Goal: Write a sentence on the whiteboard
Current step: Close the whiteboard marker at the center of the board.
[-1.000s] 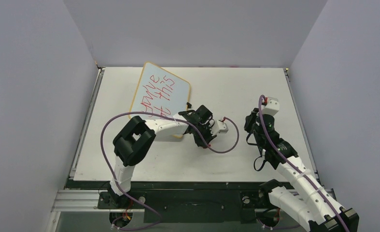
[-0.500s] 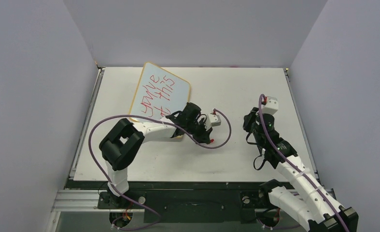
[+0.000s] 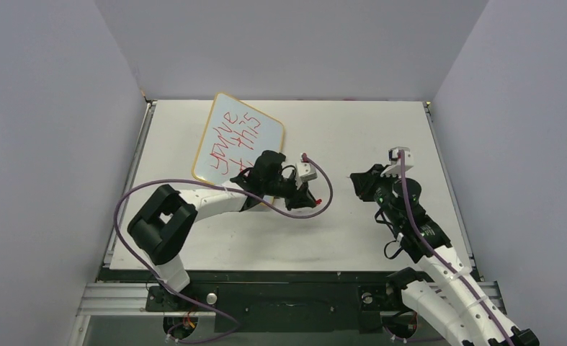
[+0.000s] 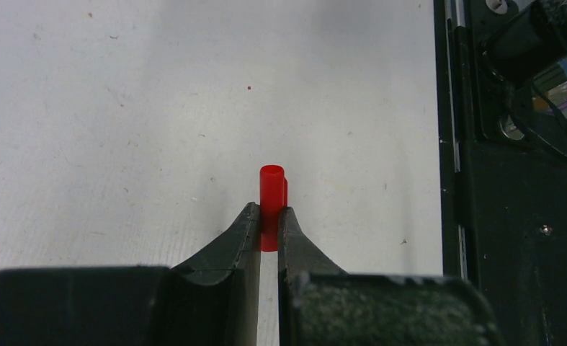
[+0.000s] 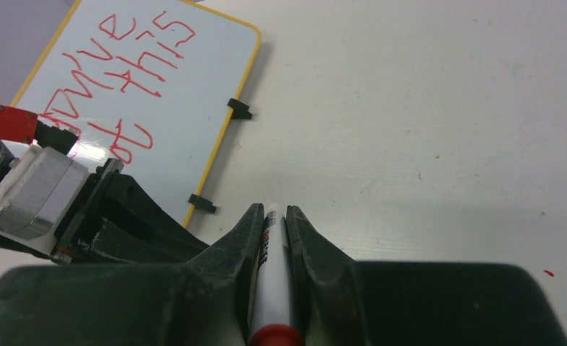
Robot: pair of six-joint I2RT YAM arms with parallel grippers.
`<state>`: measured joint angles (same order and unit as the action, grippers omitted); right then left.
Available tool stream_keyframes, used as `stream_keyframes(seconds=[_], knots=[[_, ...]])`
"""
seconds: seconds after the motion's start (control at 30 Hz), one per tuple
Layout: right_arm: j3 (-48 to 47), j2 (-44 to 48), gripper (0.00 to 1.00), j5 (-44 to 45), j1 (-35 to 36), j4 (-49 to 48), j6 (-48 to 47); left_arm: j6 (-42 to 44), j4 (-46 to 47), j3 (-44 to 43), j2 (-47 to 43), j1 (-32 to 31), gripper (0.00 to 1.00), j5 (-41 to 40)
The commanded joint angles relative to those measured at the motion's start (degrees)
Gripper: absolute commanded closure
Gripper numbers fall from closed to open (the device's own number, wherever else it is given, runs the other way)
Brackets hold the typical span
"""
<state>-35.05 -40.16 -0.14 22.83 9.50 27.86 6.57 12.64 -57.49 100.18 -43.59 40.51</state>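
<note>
The whiteboard (image 3: pixel 259 128) lies tilted at the table's back left, with a thin yellow frame. On it is the sentence (image 3: pixel 235 143), red handwriting in two lines, also plain in the right wrist view as the sentence (image 5: pixel 125 83) on the whiteboard (image 5: pixel 208 58). Just right of the board's near corner, my left gripper (image 3: pixel 307 197) is shut on a small red cap (image 4: pixel 271 189); its jaws (image 4: pixel 268 211) pinch the cap's lower end. At mid-right, my right gripper (image 3: pixel 358 179) points left and is shut on a white marker (image 5: pixel 271 281) with a red rear end, lying lengthwise between the fingers (image 5: pixel 273 210).
Two black clips (image 5: pixel 240 109) (image 5: pixel 202 204) stick out from the board's right edge. The left arm's wrist (image 5: pixel 57 202) fills the left of the right wrist view. Purple cables (image 3: pixel 325 198) loop off both arms. A black rail (image 4: pixel 518 180) runs along the table's near edge.
The left arm's elbow has swung left and lower, and its wrist has drawn closer to the board with the cap. The right gripper has turned to point left with the marker.
</note>
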Motion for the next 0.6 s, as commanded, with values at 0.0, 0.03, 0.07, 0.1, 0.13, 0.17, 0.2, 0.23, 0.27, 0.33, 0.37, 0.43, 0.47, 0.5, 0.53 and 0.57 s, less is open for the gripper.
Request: stream_keyframes(seconds=[0.0, 0.03, 0.07, 0.1, 0.13, 0.17, 0.2, 0.23, 0.27, 0.33, 0.37, 0.43, 0.47, 0.5, 0.53, 0.57], knots=[[0.4, 1.7, 1.00, -9.1, -0.5, -6.2, 1.9, -2.2, 7.2, 1.3, -6.2, 1.0, 1.00, 4.5], [0.5, 1.9, 1.00, -10.9, -0.4, -7.2, 2.5, -2.8, 8.6, 1.8, -7.0, 1.3, 1.00, 4.7], [0.5, 1.9, 1.00, -11.9, -0.5, -7.6, 2.7, -3.4, 9.4, 2.9, -8.6, 1.7, 1.00, 5.1], [0.4, 2.0, 1.00, -14.2, -0.5, -8.6, 3.2, -4.3, 11.1, 4.0, -9.4, 1.8, 1.00, 5.4], [0.4, 2.0, 1.00, -15.3, -0.4, -8.8, 3.5, -4.7, 11.7, 4.4, -10.9, 2.2, 1.00, 5.8], [0.3, 2.0, 1.00, -17.7, -0.4, -10.4, 4.1, -5.4, 12.5, 5.1, -11.7, 2.4, 1.00, 6.1], [0.3, 1.9, 1.00, -18.8, -0.4, -10.9, 4.4, -5.6, 12.7, 5.4, -13.1, 2.5, 1.00, 6.5], [0.2, 1.8, 1.00, -21.4, -0.4, -12.1, 5.0, -5.8, 12.8, 5.9, -14.6, 2.7, 1.00, 6.8], [0.2, 1.8, 1.00, -23.9, -0.4, -12.7, 5.3, -5.8, 12.9, 6.2, -15.3, 2.9, 1.00, 6.8], [0.0, 1.9, 1.00, -26.9, -0.5, -14.4, 6.2, -5.7, 12.6, 7.0, -17.5, 3.0, 1.00, 6.9], [-0.1, 1.9, 1.00, -27.8, -0.4, -14.5, 6.2, -5.6, 12.5, 7.5, -18.9, 3.0, 1.00, 6.9], [-0.5, 1.9, 1.00, -29.6, -0.4, -14.6, 6.0, -4.9, 11.7, 8.1, -20.6, 3.2, 1.00, 6.9], [-0.8, 1.8, 1.00, -30.9, -0.4, -14.4, 5.6, -4.2, 10.8, 8.2, -21.1, 3.2, 1.00, 7.0], [-1.0, 1.5, 1.00, -31.5, -0.4, -14.3, 5.4, -3.9, 10.5, 8.3, -21.8, 3.3, 1.00, 7.1], [-1.3, 1.3, 1.00, -32.5, -0.3, -14.2, 5.1, -3.5, 9.9, 8.4, -22.0, 3.3, 1.00, 7.1], [-1.5, 0.9, 1.00, -33.4, -0.3, -14.1, 4.9, -3.4, 9.7, 8.5, -22.4, 3.3, 1.00, 7.0]])
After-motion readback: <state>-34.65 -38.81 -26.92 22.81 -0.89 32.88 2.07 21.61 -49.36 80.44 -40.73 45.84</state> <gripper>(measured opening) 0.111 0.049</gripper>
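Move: Ahead about 2 cm, 9 cm to the right and 10 cm above the left hand, which already pinches the red cap, is the uncapped marker held in the right hand. From the right hand, that cap lies about 9 cm to the left, 2 cm back and 11 cm lower. The whiteboard's centre lies on the table some 23 cm ahead and 24 cm left of the left hand, or about 21 cm ahead and 33 cm left of the right. Rising some 11 cm with the cap still pinched, the left hand drifts a little left and back and tips its fingers up towards level, up to the marker's height. The right hand, keeping its grip on the marker, swings about 6 cm left, 5 cm back and 5 cm up, turning roughly 25 degrees counter-clockwise to bring the marker to the cap. Both grippers stay shut. ##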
